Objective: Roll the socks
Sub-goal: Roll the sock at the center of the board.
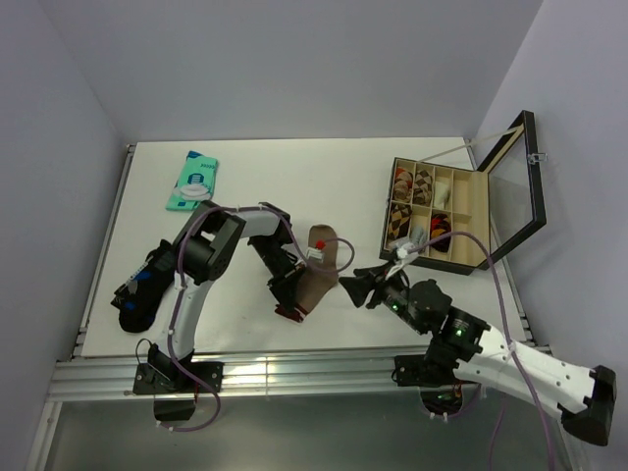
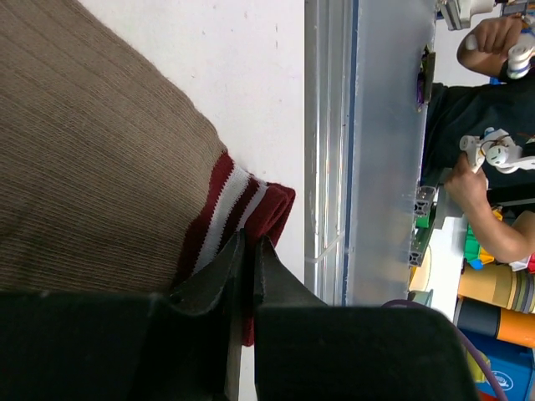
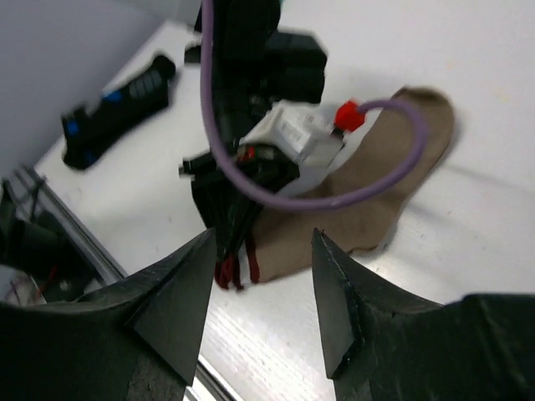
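Observation:
The tan-brown sock (image 1: 319,267) lies flat in the middle of the table, with its maroon, white-striped cuff (image 1: 291,312) toward the near edge. My left gripper (image 1: 287,300) is down on that cuff. In the left wrist view its jaws (image 2: 248,242) are pinched shut on the cuff (image 2: 238,192). My right gripper (image 1: 356,287) is open and empty just right of the sock, pointing at it. In the right wrist view (image 3: 263,242) the sock (image 3: 376,192) and cuff (image 3: 234,267) lie ahead of its fingers. I cannot pick out a loose black argyle sock.
A wooden compartment box (image 1: 388,211) with its glass lid (image 1: 515,186) open stands at the right and holds several rolled patterned socks. A teal flat packet (image 1: 193,182) lies at the back left. A black object with blue marks (image 1: 137,289) lies at the left edge.

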Robot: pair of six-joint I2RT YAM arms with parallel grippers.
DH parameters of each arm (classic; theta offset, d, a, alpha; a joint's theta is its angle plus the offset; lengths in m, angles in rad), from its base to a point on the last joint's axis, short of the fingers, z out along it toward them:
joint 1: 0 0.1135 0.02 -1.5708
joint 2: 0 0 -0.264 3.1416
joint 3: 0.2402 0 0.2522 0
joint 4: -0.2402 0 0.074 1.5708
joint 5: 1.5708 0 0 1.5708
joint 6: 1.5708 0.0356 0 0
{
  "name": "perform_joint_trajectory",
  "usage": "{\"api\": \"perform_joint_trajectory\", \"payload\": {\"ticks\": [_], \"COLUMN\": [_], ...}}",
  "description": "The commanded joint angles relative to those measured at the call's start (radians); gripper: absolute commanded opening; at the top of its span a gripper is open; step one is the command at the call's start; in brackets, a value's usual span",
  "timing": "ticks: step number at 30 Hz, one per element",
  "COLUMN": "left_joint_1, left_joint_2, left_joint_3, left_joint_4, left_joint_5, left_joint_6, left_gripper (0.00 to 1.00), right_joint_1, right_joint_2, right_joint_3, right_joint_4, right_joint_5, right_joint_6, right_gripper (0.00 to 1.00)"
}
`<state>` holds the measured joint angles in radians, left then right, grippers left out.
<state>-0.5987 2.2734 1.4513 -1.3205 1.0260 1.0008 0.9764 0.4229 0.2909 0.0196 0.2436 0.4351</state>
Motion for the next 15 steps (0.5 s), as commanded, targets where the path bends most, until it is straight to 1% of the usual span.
{"api": "perform_joint_trajectory", "payload": {"ticks": [1, 4, 6, 7, 10, 15], "left_joint_1": [0.01, 0.011, 0.013, 0.014, 0.014, 0.014], "left_joint_2": [0.02, 0.035, 0.044, 0.049, 0.061, 0.066], "left_joint_3": [0.049, 0.067, 0.075, 0.081, 0.089, 0.093], "left_joint_4": [-0.036, -0.045, -0.048, -0.048, -0.048, -0.049], "left_joint_5": [0.042, 0.04, 0.04, 0.039, 0.036, 0.026], "left_joint_6": [0.009, 0.002, -0.001, -0.01, -0.021, -0.037], "left_gripper": [0.0, 0.0, 0.0, 0.0, 0.0, 0.0], "right_joint_1": [0.127, 0.249, 0.284, 0.306, 0.324, 0.337], "right_joint_2": [0.141, 0.29, 0.35, 0.408, 0.493, 0.695], "right_joint_3": [0.06, 0.122, 0.148, 0.151, 0.159, 0.191], "right_joint_4": [0.074, 0.06, 0.066, 0.089, 0.144, 0.22], "right_joint_5": [0.048, 0.123, 0.135, 0.129, 0.112, 0.088], "right_joint_6": [-0.093, -0.11, -0.116, -0.118, -0.119, -0.14], "right_gripper": [0.56, 0.57, 0.57, 0.57, 0.57, 0.58]}}
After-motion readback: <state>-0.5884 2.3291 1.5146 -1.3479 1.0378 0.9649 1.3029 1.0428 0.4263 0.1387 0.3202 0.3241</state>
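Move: The sock cuff, the striped end of the brown sock, lies about 13 cm to the right hand's left, some 3 cm back and 16 cm below it. The left hand has that cuff right between its fingertips. From the right hand, the brown sock's middle is some 8 cm left and 6 cm ahead, and its toe about 7 cm left and 15 cm ahead, both down on the board. The left fingers keep their pinch on the cuff at the board, easing forward only about 1 cm. The right hand sweeps left some 9 cm while sinking about 8 cm and drawing back about 5 cm, towards the pinched cuff from its near right side. Its fingers stay half open and tip down some 20 degrees as they turn a little more to the left, not yet touching the sock. ##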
